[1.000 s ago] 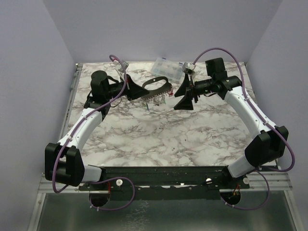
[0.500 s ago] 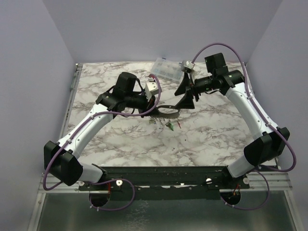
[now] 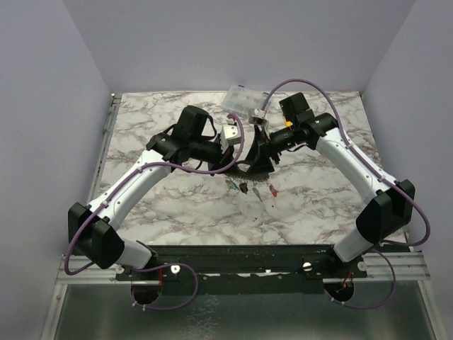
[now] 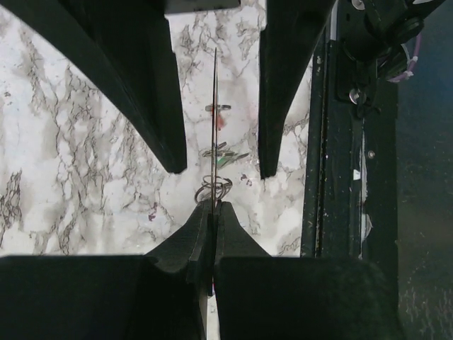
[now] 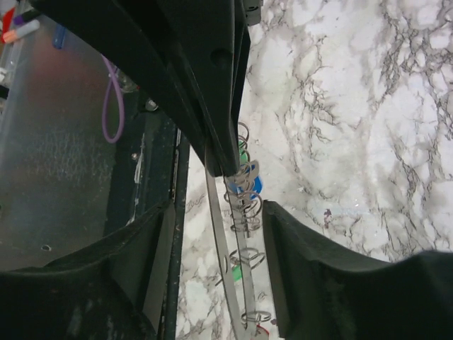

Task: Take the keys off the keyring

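My left gripper [image 4: 214, 205] is shut on the thin edge of the grey metal keyring [image 4: 215, 106], which I see edge-on above the marble. From the ring hang several keys [image 3: 244, 188] on small wire loops: blue [image 5: 252, 181], green [image 5: 238, 272] and red [image 3: 272, 190] heads show. My right gripper [image 5: 219, 210] is open, and the keyring [image 5: 228, 248] runs between its fingers [image 5: 311, 262] without visibly touching them. In the top view the left gripper [image 3: 236, 157] and the right gripper [image 3: 256, 161] meet nose to nose over the middle of the table.
A clear plastic compartment box [image 3: 245, 101] lies at the back of the marble table [image 3: 177, 205]. A black rail [image 4: 340, 177] runs along the near edge, with a metal shelf [image 5: 64, 142] beyond it.
The left arm has carried the keyring from the back left to the table's middle. The right gripper has moved left onto the ring and its jaws have narrowed.
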### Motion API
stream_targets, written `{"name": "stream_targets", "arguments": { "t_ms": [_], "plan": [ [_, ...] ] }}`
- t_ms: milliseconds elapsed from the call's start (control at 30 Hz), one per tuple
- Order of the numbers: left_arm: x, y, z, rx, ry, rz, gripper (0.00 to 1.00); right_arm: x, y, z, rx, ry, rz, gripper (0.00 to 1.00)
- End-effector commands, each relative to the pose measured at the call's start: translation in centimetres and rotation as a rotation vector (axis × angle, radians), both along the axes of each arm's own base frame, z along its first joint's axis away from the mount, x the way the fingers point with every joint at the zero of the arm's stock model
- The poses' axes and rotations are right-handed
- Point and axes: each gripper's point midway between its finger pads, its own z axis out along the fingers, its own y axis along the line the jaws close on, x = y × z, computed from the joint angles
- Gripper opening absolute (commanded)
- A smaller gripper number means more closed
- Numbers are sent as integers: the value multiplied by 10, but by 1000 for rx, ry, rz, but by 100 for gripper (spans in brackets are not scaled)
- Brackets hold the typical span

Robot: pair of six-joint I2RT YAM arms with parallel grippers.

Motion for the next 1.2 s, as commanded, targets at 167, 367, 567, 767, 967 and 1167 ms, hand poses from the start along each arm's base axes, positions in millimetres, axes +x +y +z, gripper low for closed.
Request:
{"name": "stream_targets", "arguments": {
  "t_ms": [167, 367, 567, 767, 967, 1167],
  "plan": [
    [-9, -6, 19, -56, -22, -68, 0, -15, 15, -25, -25, 63, 52, 37],
    [-1, -1, 29, -67, -33, -35, 3, -18, 18, -23, -19, 96, 39, 1],
    [18, 31, 58, -146, -59, 43, 62, -17, 21, -10, 21, 108, -19, 1],
    [22, 59, 64, -170, -78, 117, 69, -15, 25, 4, 61, 135, -68, 1],
    [11, 70, 42, -164, -30, 125, 69, -14, 27, 9, 81, 156, -84, 1],
    [-2, 72, 13, -150, 1, 85, 70, -15, 29, 17, 98, 161, -79, 0]
  ]
}}
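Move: My left fingers still hold the keyring near its left end. Its middle lies about 4 cm to their right, 2 cm back and 2 cm below; the blue key hangs some 5 cm back, 2 cm left and 4 cm down from them. My half-open right hand straddles the plate, the keyring's middle about 2 cm back and 2 cm below it. From my right hand, the red key is roughly 8 cm right, 7 cm back and 5 cm down. I ease my right hand down about 2 cm, a little left and back, and shut its fingers on the keyring's plate. Only then do I spread my left fingers and let go, swinging that hand about 7 cm left and up, bulging forward, before it sinks again beside the blue and green keys. My right hand keeps its pinch, comes back up and tilts some 10 degrees. ##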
